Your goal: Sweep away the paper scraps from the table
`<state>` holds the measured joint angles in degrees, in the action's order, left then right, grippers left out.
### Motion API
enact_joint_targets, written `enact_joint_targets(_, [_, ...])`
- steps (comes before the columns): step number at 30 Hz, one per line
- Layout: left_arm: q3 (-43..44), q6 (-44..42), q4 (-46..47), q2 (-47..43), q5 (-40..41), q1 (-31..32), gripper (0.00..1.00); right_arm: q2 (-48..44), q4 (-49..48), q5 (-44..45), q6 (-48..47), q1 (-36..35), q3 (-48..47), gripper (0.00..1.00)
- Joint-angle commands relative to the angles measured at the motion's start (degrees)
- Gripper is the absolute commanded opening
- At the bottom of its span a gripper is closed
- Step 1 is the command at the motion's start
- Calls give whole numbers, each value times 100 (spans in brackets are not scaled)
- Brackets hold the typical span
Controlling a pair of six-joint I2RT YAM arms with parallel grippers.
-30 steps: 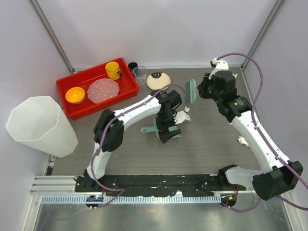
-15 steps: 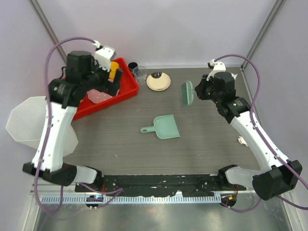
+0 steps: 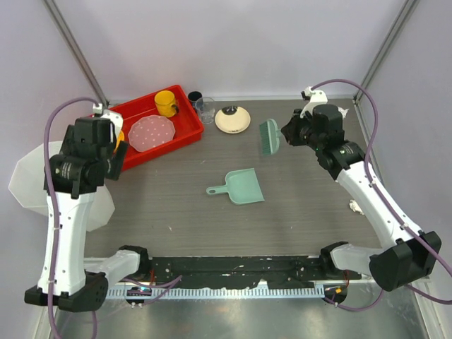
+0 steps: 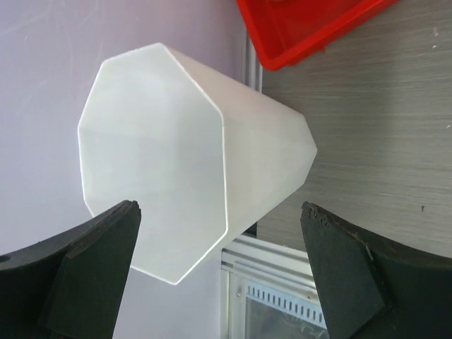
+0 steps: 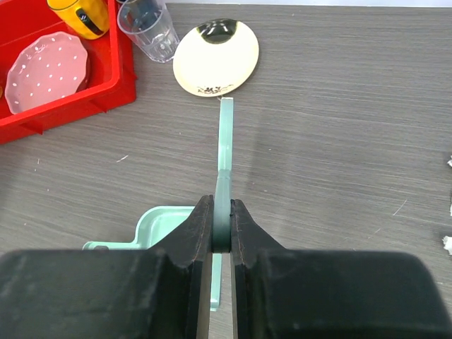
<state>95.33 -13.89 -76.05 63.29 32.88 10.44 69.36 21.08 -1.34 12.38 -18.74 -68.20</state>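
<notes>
White paper scraps lie on the table near its right edge; white bits of them show at the right rim of the right wrist view. My right gripper is shut on the handle of a green brush, held above the table behind a green dustpan. The dustpan lies flat mid-table. My left gripper stands wide open over the mouth of a white octagonal bin, holding nothing.
A red tray at the back left holds a yellow cup and a pink plate. A clear glass and a cream plate stand behind the dustpan.
My left arm has swung from the dustpan at mid-table to the far left, above the bin. The brush has shifted slightly left.
</notes>
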Motion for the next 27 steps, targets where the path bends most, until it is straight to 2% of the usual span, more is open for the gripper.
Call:
enact_joint_targets(1, [-181,-97,-516,-501,192,-244,100,-10,-297,-244,54,11,-123,1])
enact_joint_targets(4, [-321,-210,-402,-572,288,-384,100,-125,-429,-217,80,20,61,1])
enact_joint_targets(6, [-479,-509,-157,-589,201,-691,100,-177,-429,-182,36,20,166,1])
enact_joint_targets(9, [-244,-711,-217,-423,-860,-1472,100,-239,-429,-16,-87,28,290,1])
enact_joint_targets(10, [-208,-755,-208,-275,-1411,-1962,100,-283,-429,20,-113,20,299,1])
enact_joint_targets(13, [-225,-1001,-129,59,-1959,-2850,100,-370,-455,47,-139,20,387,1])
enact_joint_targets(14, [-251,-1080,-147,165,-2396,-2985,100,-388,-499,47,-140,20,430,1])
enact_joint_targets(18, [-445,-1125,2,430,-2699,-3065,100,-397,-552,-50,-131,20,448,1])
enact_joint_targets(20, [-506,-1133,38,587,-2778,-3065,95,-371,-579,-111,-122,20,440,1])
enact_joint_targets(21, [-541,-1133,73,632,-2787,-3074,91,-362,-579,-120,-122,20,448,1])
enact_joint_targets(22, [-585,-1133,108,676,-2779,-3065,76,-371,-579,-129,-122,11,448,1])
enact_joint_targets(23, [-647,-1133,152,755,-2761,-3074,66,-380,-570,-121,-122,20,448,1])
enact_joint_targets(24, [-656,-1142,195,799,-2726,-3065,54,-388,-570,-112,-122,20,457,1])
enact_joint_targets(25, [-621,-1099,170,843,-2735,-3065,28,-397,-570,-112,-122,20,440,1])
enact_joint_targets(27, [-393,-1072,-57,922,-2848,-3065,7,-423,-570,-85,-122,20,440,1])
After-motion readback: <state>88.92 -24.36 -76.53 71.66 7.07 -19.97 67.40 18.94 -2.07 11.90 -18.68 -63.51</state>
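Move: The wide-open, empty left hand has the white bin's right-hand rim about 6 cm to its left, level with it fore and aft, and 10 cm below. The orange bowl is some 16 cm ahead, 3 cm left; the red tray's middle is about 20 cm ahead, 8 cm right, both roughly 31 cm below. From the right hand, which holds the brush, that rim is some 58 cm left, 14 cm back, 3 cm lower. Left hand arcs back-left, then forward and down about 9 cm, closing its fingers across the white bin's rim. ##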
